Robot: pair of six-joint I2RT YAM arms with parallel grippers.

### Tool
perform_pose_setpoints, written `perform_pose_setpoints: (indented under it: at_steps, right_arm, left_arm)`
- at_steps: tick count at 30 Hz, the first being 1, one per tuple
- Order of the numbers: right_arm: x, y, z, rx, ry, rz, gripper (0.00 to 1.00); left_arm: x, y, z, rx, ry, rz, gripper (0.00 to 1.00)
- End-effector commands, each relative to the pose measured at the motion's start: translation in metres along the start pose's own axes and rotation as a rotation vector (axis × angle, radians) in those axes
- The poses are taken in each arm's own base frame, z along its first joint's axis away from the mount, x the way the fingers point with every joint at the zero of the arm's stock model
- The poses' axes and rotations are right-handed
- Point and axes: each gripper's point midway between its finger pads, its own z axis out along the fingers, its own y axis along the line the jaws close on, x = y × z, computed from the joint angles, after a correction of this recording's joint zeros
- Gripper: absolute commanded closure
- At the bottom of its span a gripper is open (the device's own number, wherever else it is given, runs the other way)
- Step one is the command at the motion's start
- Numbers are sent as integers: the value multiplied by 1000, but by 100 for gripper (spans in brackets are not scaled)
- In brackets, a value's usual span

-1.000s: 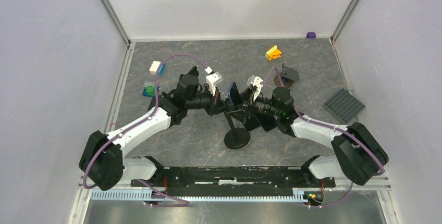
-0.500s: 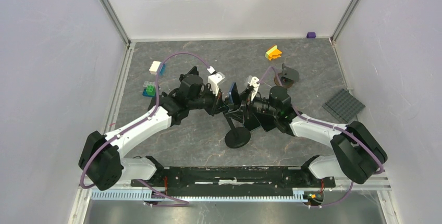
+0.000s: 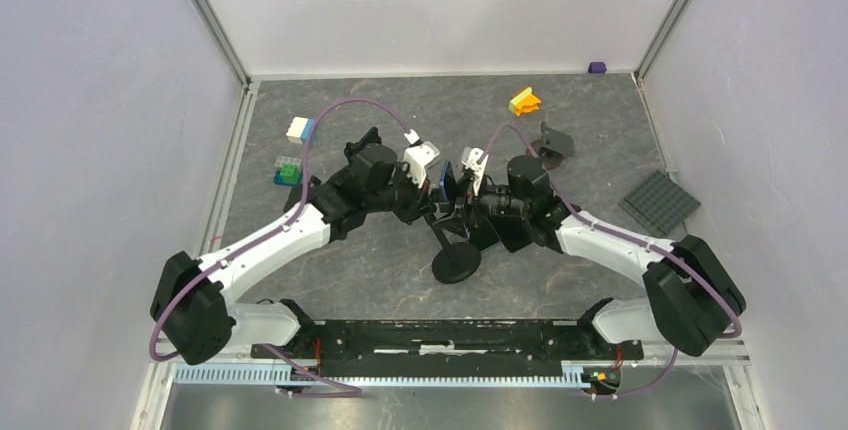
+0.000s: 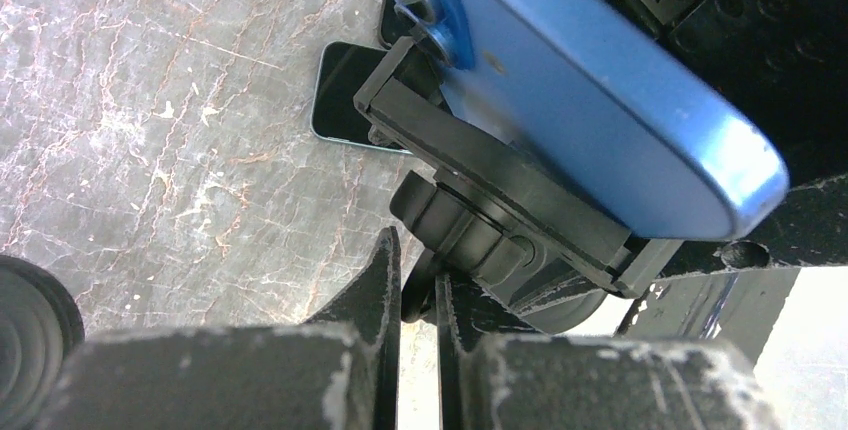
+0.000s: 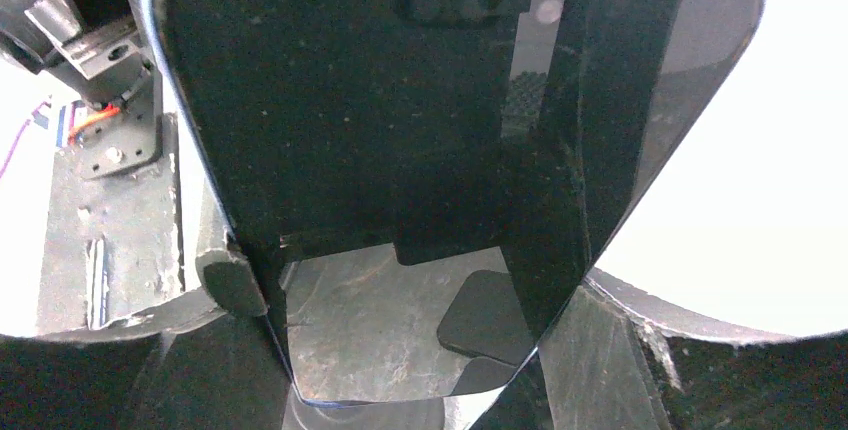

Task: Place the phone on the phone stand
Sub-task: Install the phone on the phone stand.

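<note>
The phone point(image 3: 446, 181) stands on edge between the two wrists, its blue back point(image 4: 590, 100) toward the left wrist camera and its dark screen point(image 5: 400, 130) filling the right wrist view. My right gripper point(image 5: 410, 290) is shut on the phone across its width, one finger at each long edge. The black phone stand point(image 3: 455, 263) has a round base on the table and a cradle point(image 4: 480, 170) pressed against the phone's back. My left gripper point(image 4: 418, 270) is shut on the stand's thin neck just under the cradle.
Loose bricks lie at the back: white and blue point(image 3: 299, 129), green and blue point(image 3: 287, 171), yellow and orange point(image 3: 524, 101), a small purple one point(image 3: 597, 67). A grey baseplate point(image 3: 659, 202) lies at the right. Another black piece point(image 3: 552, 143) sits behind the right wrist.
Both wrists have drawn closer together: the right wrist moved left and slightly back with the phone, the left wrist moved right with the stand's neck.
</note>
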Motion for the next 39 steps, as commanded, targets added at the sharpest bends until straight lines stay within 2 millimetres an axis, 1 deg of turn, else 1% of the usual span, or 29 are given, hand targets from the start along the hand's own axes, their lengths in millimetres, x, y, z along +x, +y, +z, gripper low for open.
perform_pose_setpoints:
  at_steps: [1, 5, 7, 8, 11, 14, 16, 18, 23, 27, 30, 34, 39]
  right_arm:
    - [-48, 141, -2, -607, -109, -302, 100]
    - [-57, 121, -11, -543, -132, -314, 100]
    - [-62, 114, -15, -517, -144, -318, 100]
    - [-64, 112, -17, -505, -153, -322, 100]
    - [-70, 99, -22, -458, -171, -319, 100]
    - [-70, 85, -27, -408, -170, -331, 100]
    - [-66, 76, -29, -379, -151, -349, 100]
    - [-60, 68, -32, -350, -130, -372, 100]
    - [-55, 49, -37, -255, -92, -424, 100]
    - [-57, 41, -42, -201, -85, -450, 100]
    - [-58, 37, -44, -165, -80, -463, 100]
    - [-62, 18, -46, -48, -65, -464, 100]
    - [-71, -1, -45, 60, -60, -440, 100]
  left_arm:
    - [-15, 0, 37, -13, -72, 215, 98]
    - [-14, -16, 32, 74, -104, 242, 98]
    - [-9, -25, 30, 126, -101, 246, 98]
    - [-13, -32, 29, 162, -132, 259, 98]
    - [-11, -44, 26, 233, -150, 272, 98]
    - [-9, -57, 21, 310, -158, 288, 98]
    - [-8, -66, 17, 366, -167, 295, 98]
    - [-8, -71, 15, 399, -170, 302, 98]
    - [-7, -82, 4, 478, -177, 327, 98]
    - [-8, -85, -4, 498, -174, 361, 98]
    - [-6, -83, -7, 491, -153, 380, 98]
    - [-8, -86, -14, 500, -151, 419, 98]
    - [-14, -99, -25, 581, -151, 431, 98]
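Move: The stand's black cradle, its neck already pinched in the left fingers, lies about 2 cm ahead of the right hand, 2 cm to its left and 1 cm higher. The stand's round base is some 5 cm back and 14 cm below the right hand, level sideways. A spare phone on the table lies about 6 cm right, 1 cm ahead, 15 cm down. From the left hand, the held blue phone's middle is level ahead, some 5 cm right and 4 cm up. The stand is carried back about 5 cm and some 3 cm right, rising slightly, while the left hand keeps its pinch on the neck and turns clockwise about 30 degrees to square the cradle to the phone. The blue phone, still gripped by its side edges in the right hand, goes along to the right and less far back, rolling its forward side up. ##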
